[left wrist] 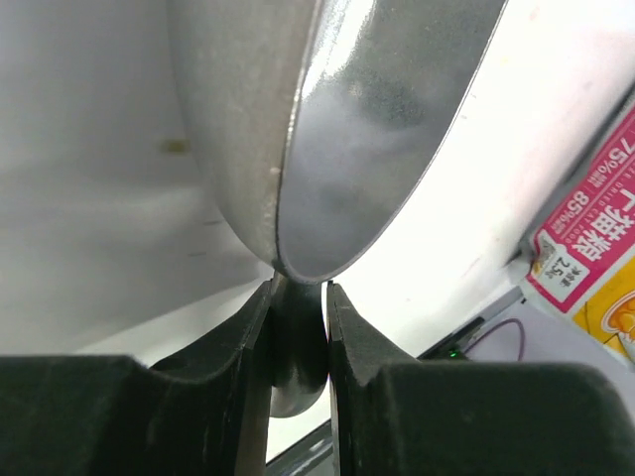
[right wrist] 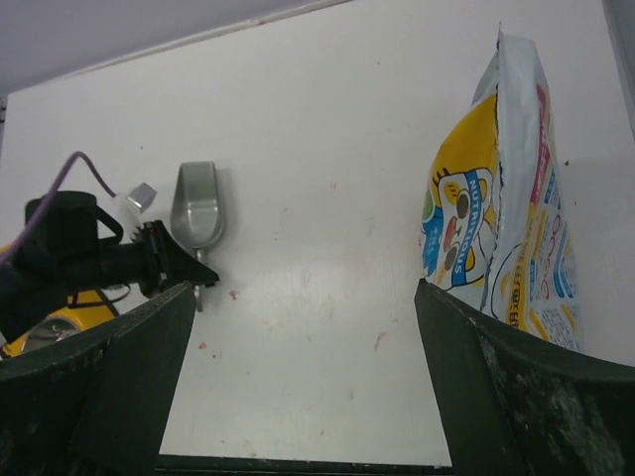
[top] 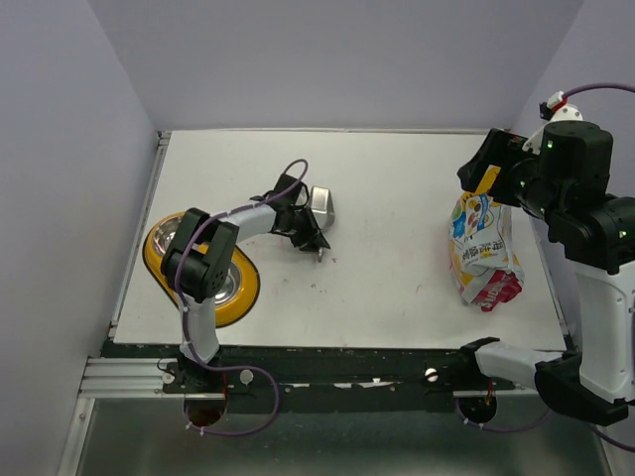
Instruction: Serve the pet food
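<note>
The silver metal scoop (top: 322, 203) is held just above the white table left of centre, its bowl filling the left wrist view (left wrist: 367, 129). My left gripper (top: 304, 228) (left wrist: 298, 317) is shut on the scoop's thin handle, a finger pressed on each side of it. The yellow-white cartoon-printed bag (top: 481, 253) (right wrist: 506, 198) lies at the right of the table. My right gripper (top: 486, 177) (right wrist: 305, 293) hovers open over the bag's far end, nothing between its fingers. The pet food itself is hidden, and the scoop's bowl (right wrist: 196, 206) looks empty.
A yellow double-bowl feeder (top: 154, 260) with steel bowls sits at the table's left edge, partly under the left arm. A few tiny reddish specks (right wrist: 233, 295) dot the table near the scoop. Walls close in on the left, back and right.
</note>
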Tool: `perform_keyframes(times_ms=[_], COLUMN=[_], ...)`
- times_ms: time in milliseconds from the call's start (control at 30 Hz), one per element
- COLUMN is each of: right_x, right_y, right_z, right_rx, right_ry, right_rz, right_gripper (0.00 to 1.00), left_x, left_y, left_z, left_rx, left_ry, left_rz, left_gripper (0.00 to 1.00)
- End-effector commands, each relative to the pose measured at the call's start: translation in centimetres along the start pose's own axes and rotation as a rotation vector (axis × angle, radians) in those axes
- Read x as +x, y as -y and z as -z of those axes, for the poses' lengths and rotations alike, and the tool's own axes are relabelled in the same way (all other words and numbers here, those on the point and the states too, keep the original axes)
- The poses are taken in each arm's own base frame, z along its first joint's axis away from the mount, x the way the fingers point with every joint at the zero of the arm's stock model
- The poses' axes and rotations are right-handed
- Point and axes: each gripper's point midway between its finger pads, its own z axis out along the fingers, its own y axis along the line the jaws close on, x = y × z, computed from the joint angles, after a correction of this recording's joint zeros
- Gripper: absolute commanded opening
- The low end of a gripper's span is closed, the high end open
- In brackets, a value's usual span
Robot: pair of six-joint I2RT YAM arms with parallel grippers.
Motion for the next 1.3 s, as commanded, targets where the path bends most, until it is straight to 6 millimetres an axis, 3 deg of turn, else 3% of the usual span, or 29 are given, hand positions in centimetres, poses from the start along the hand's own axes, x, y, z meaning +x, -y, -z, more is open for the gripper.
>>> perform_keyframes(times_ms=[0,133,333,400,533,667,800,933,1033,1133,1200,1267], right_x=[0.5,0.8,0.7,0.8,2.8,4.7,5.1,4.6,4.2,3.7,3.9,3.6], right_y=[-0.1,-0.3,0.2,1.2,5.3,6.6,7.1,10.4,11.4,12.4,13.3,13.0], right_z=[-0.9,-1.4,-1.4,-1.8,-3.8,-6.6,-8.5,-9.4,-9.8,-9.4,-9.3,-8.7], right_rx=[-0.005,-0.006,0.022,0.087,0.361,0.476,0.51,0.588,0.612,0.677,0.724,0.706], right_ry=[-0.015,-0.039,-0.04,-0.041,-0.122,-0.199,-0.211,-0.224,-0.231,-0.218,-0.226,-0.213], right_rz=[0.009,0.014,0.024,0.014,0.014,0.043,0.028,-0.012,-0.002,0.035,0.065,0.053], right_gripper=[1.0,1.0,1.0,1.0,1.0,1.0,1.0,1.0,1.0,1.0,0.98,0.95], left_x=[-1.7,-4.7,-6.1,-6.1,-5.9,-6.1,-6.4,-6.1,-5.3,-4.8,-4.6,-4.3], left_y=[-4.1,-5.5,-6.0,-6.1,-6.5,-6.7,-6.4,-6.0,-6.1,-5.3,-4.7,-3.9], left_z=[4.7,6.5,6.3,6.1,6.0,6.4,7.3,8.2,9.1,10.2,10.9,11.4], left_rx=[-0.029,-0.029,0.029,0.027,0.015,-0.001,-0.001,-0.011,-0.028,-0.003,0.016,0.045], left_ry=[-0.104,-0.133,-0.164,-0.17,-0.172,-0.152,-0.115,-0.109,-0.111,-0.066,-0.035,-0.029], left_rz=[-0.1,-0.081,-0.028,-0.025,-0.014,-0.015,-0.015,-0.029,-0.033,-0.037,-0.034,-0.039], left_gripper=[0.06,0.11,0.14,0.15,0.18,0.31,0.47,0.56,0.6,0.75,0.81,0.81])
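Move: The left hand already grips the scoop's handle; the spot where it goes is about 11 cm to its left and 4 cm ahead, just below. The pet bowls lie some 29 cm left and 6 cm back, about level in height. From the wide-open right hand, the food bag's middle is roughly 9 cm right, 4 cm ahead and 26 cm below; the scoop is about 34 cm left, 13 cm ahead and 38 cm below. Leftward and a little forward, the left hand carries the held scoop about 11 cm towards the bowls, pauses low, opens to let go of the handle on the table, then backs off and rises some 4 cm. Meanwhile the right hand sinks about 11 cm, moving right and somewhat forward, tipping further down and turning clockwise to bring its open fingers around the food bag's upper part. ##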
